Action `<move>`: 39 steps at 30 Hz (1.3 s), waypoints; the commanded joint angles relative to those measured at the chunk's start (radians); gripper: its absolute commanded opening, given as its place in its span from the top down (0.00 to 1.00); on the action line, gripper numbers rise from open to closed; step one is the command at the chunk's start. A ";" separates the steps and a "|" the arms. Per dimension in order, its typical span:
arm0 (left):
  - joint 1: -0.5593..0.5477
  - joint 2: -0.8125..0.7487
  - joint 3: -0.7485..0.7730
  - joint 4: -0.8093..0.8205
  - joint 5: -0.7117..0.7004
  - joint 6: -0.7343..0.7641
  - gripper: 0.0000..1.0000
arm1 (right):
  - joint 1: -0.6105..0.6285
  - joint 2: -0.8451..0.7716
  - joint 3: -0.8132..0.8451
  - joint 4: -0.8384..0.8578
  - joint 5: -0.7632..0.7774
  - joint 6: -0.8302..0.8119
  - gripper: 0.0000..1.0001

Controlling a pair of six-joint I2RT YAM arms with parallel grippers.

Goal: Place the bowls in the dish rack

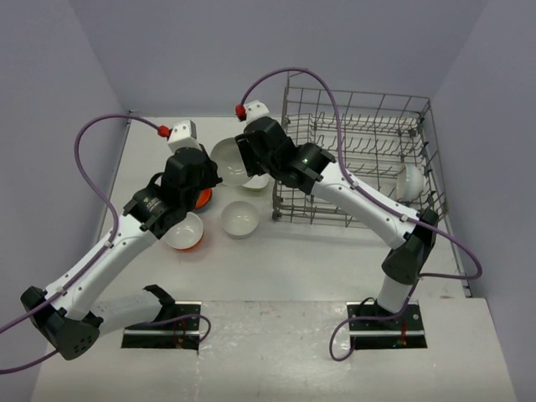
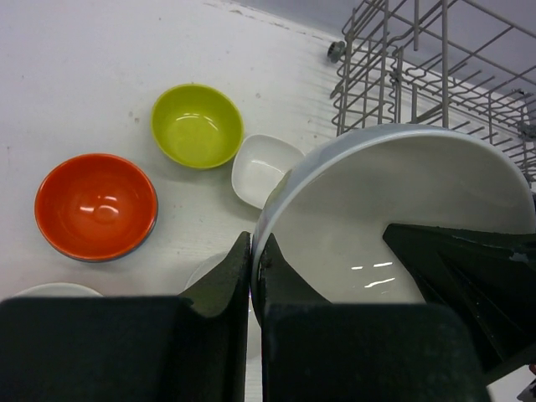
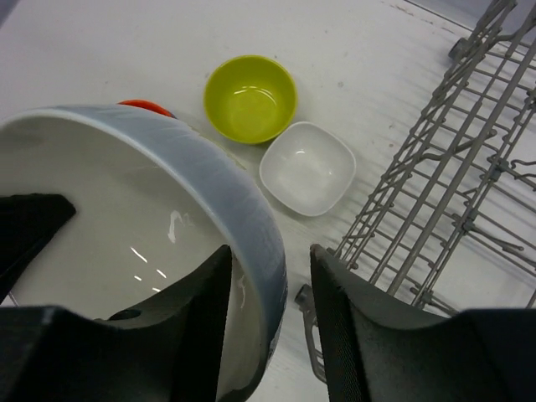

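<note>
A large bowl (image 1: 231, 159), blue outside and white inside, hangs above the table left of the dish rack (image 1: 360, 159). My left gripper (image 2: 255, 244) is shut on its rim (image 2: 402, 209). My right gripper (image 3: 268, 255) is open, one finger inside and one outside the opposite rim (image 3: 222, 180). On the table lie a yellow-green bowl (image 2: 197, 126), a white squarish bowl (image 2: 264, 167), an orange bowl (image 2: 95, 205), a white round bowl (image 1: 239, 219) and an orange bowl with white inside (image 1: 184, 232). A white bowl (image 1: 410, 180) stands in the rack.
The rack's near-left corner (image 3: 452, 184) is close to the right gripper's outer finger. The yellow-green bowl (image 3: 249, 98) and squarish bowl (image 3: 307, 167) lie under and beyond the held bowl. Purple walls close the table's far and side edges.
</note>
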 commanded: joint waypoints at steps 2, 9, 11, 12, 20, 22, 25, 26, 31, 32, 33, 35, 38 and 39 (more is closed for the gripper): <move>-0.010 0.014 0.056 0.135 -0.032 -0.055 1.00 | 0.016 -0.016 0.044 -0.019 0.083 0.010 0.62; -0.025 0.046 0.061 0.144 -0.075 -0.096 1.00 | 0.024 -0.036 0.044 -0.026 0.169 0.030 0.79; -0.035 0.053 0.062 0.149 -0.075 -0.096 1.00 | 0.024 -0.036 0.045 -0.026 0.197 0.034 0.92; -0.038 0.058 0.062 0.150 -0.081 -0.098 1.00 | 0.024 -0.029 0.050 -0.036 0.220 0.036 0.94; -0.059 0.087 0.065 0.207 0.004 -0.058 0.88 | 0.024 -0.044 0.062 -0.033 0.356 -0.013 1.00; -0.062 0.086 0.067 0.247 0.079 -0.020 0.27 | 0.022 -0.056 0.059 -0.031 0.422 -0.042 1.00; -0.064 0.083 0.067 0.279 0.139 0.023 0.00 | 0.002 -0.101 0.041 -0.028 0.474 -0.140 1.00; -0.064 0.086 0.067 0.299 0.173 0.033 0.00 | -0.008 -0.134 0.028 -0.026 0.482 -0.195 1.00; -0.064 0.115 0.044 0.356 0.241 0.085 0.00 | -0.123 -0.243 -0.056 -0.106 0.579 -0.223 1.00; -0.064 0.122 0.044 0.361 0.242 0.086 0.00 | -0.148 -0.259 -0.059 -0.141 0.574 -0.211 1.00; -0.064 0.133 0.044 0.365 0.247 0.099 0.00 | -0.195 -0.286 -0.076 -0.201 0.574 -0.202 1.00; -0.064 0.167 0.045 0.385 0.270 0.120 0.00 | -0.256 -0.306 -0.105 -0.259 0.612 -0.231 1.00; -0.064 0.221 0.053 0.416 0.334 0.137 0.00 | -0.319 -0.326 -0.217 -0.266 0.737 -0.355 1.00; -0.064 0.250 0.055 0.425 0.349 0.142 0.00 | -0.339 -0.329 -0.263 -0.266 0.807 -0.386 1.00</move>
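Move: I have the large white bowl pinched by its left rim in my left hand, its middle roughly 5 cm right and 3 cm ahead. My right hand is half open around the opposite rim, the bowl's middle some 6 cm to its left and 1 cm ahead. From the right hand, the square white bowl stands about 6 cm ahead and 1 cm left, 26 cm down; the dish rack's middle is roughly 27 cm right, 7 cm ahead and 20 cm down. My right hand shuts on the bowl's right rim as both hands drift about 3 cm right with it. Then my left fingers open wide and let go, and my right hand swings the bowl away to the right, nearly 30 cm in all and rising 6 cm, turning some 40 degrees clockwise and rolling its left side down. My emptied left hand follows about 8 cm rightward, towards the rack's near-left side. ##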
